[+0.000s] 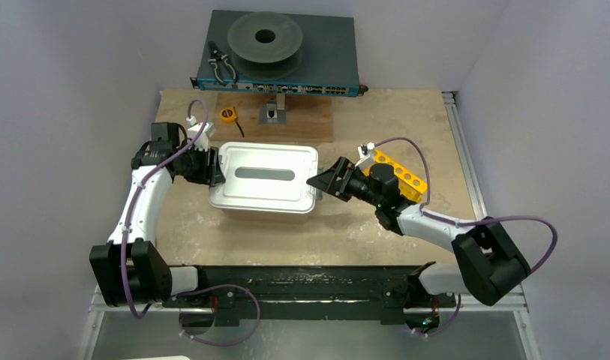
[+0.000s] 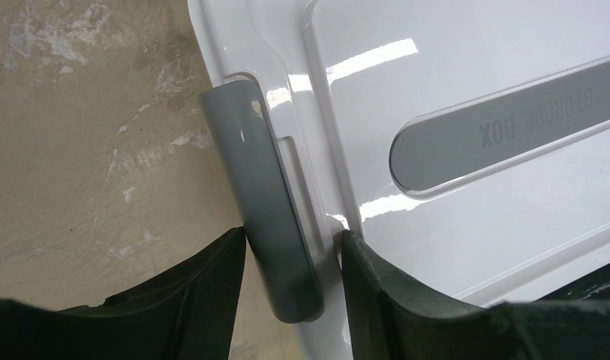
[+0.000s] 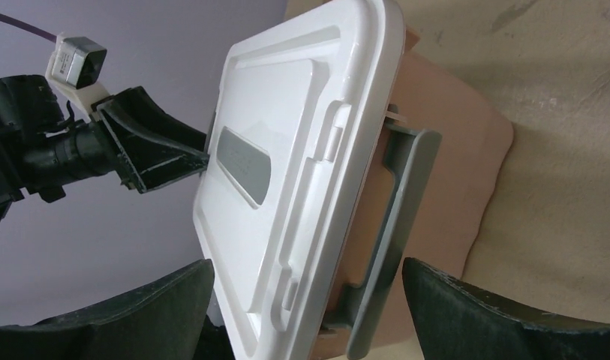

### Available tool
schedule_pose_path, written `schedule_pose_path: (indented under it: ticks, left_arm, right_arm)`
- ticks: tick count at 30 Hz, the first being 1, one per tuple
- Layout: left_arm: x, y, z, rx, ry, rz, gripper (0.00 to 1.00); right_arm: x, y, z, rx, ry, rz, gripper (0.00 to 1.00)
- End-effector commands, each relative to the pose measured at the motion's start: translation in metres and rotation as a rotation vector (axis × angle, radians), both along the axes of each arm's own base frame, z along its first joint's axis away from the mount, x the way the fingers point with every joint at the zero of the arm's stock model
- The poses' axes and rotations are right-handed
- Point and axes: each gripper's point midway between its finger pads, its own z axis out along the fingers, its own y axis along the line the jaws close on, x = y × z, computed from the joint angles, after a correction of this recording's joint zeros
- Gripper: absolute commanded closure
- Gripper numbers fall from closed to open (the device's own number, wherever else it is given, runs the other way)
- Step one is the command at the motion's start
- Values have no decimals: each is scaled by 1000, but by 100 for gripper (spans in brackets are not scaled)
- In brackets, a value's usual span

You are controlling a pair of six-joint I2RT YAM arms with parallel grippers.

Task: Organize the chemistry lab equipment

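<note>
A pinkish storage box (image 1: 264,196) with a closed white lid (image 2: 474,67) stands mid-table. My left gripper (image 1: 215,169) is at its left end, shut (image 2: 294,240) on the grey latch (image 2: 264,187) and the lid's rim: one finger presses the latch, the other the lid. My right gripper (image 1: 324,180) is at the box's right end, open (image 3: 308,274), its jaws wide around the lid edge (image 3: 362,112) and the swung-out grey latch (image 3: 403,202) without touching either. A yellow holed rack (image 1: 403,176) lies behind the right wrist. No other lab equipment shows.
At the back, a blue network switch (image 1: 332,56) carries a grey spool (image 1: 265,37) and black pliers (image 1: 221,66). In front of it, a wooden board (image 1: 309,120) holds a small metal fixture (image 1: 274,112), with a yellow tape measure (image 1: 226,115) beside it.
</note>
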Motion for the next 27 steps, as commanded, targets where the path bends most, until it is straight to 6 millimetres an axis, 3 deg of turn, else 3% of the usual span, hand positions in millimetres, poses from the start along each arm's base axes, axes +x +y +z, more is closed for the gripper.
schedule_pose_path:
  ticks: [1, 10, 14, 19, 22, 27]
  left_arm:
    - [0, -1, 13, 18, -37, -18, 51]
    - [1, 1, 14, 30, -42, -19, 51]
    - [1, 1, 13, 26, -37, -19, 51]
    - [1, 1, 13, 28, -38, -23, 51]
    - [0, 1, 13, 34, -40, -30, 51]
    - [-2, 3, 11, 48, -44, -36, 51]
  right_arm:
    - [3, 10, 21, 151, -26, 25, 1]
    - [15, 11, 22, 95, -14, -16, 11]
    - [24, 20, 27, -10, -26, -44, 16]
    - [21, 38, 6, -202, 24, -47, 20]
    - [24, 38, -1, -255, 42, -74, 23]
    - [29, 33, 4, -299, 34, -119, 28]
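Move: Ahead of the right hand's wide-open fingers, the near grey handle of the box has its middle some 3 cm to the left, 2 cm farther out and about 4 cm lower. The middle of the white lid is roughly 13 cm left, 2 cm ahead and 3 cm down, and the yellow rack stands some 23 cm right, 2 cm ahead and 12 cm below. From the left hand, that same handle is about 26 cm right, 2 cm back and 3 cm down. Closing in on the box's right end, the right hand travels about 4 cm left and forward, sinking nearly 2 cm and tipping its fingertips down some 15 degrees late on. Its fingers narrow from fully to about three-quarters open, one coming onto the lid's edge, the other against the outside of the grey handle. The left fingers keep straddling the opposite rim and latched handle. ##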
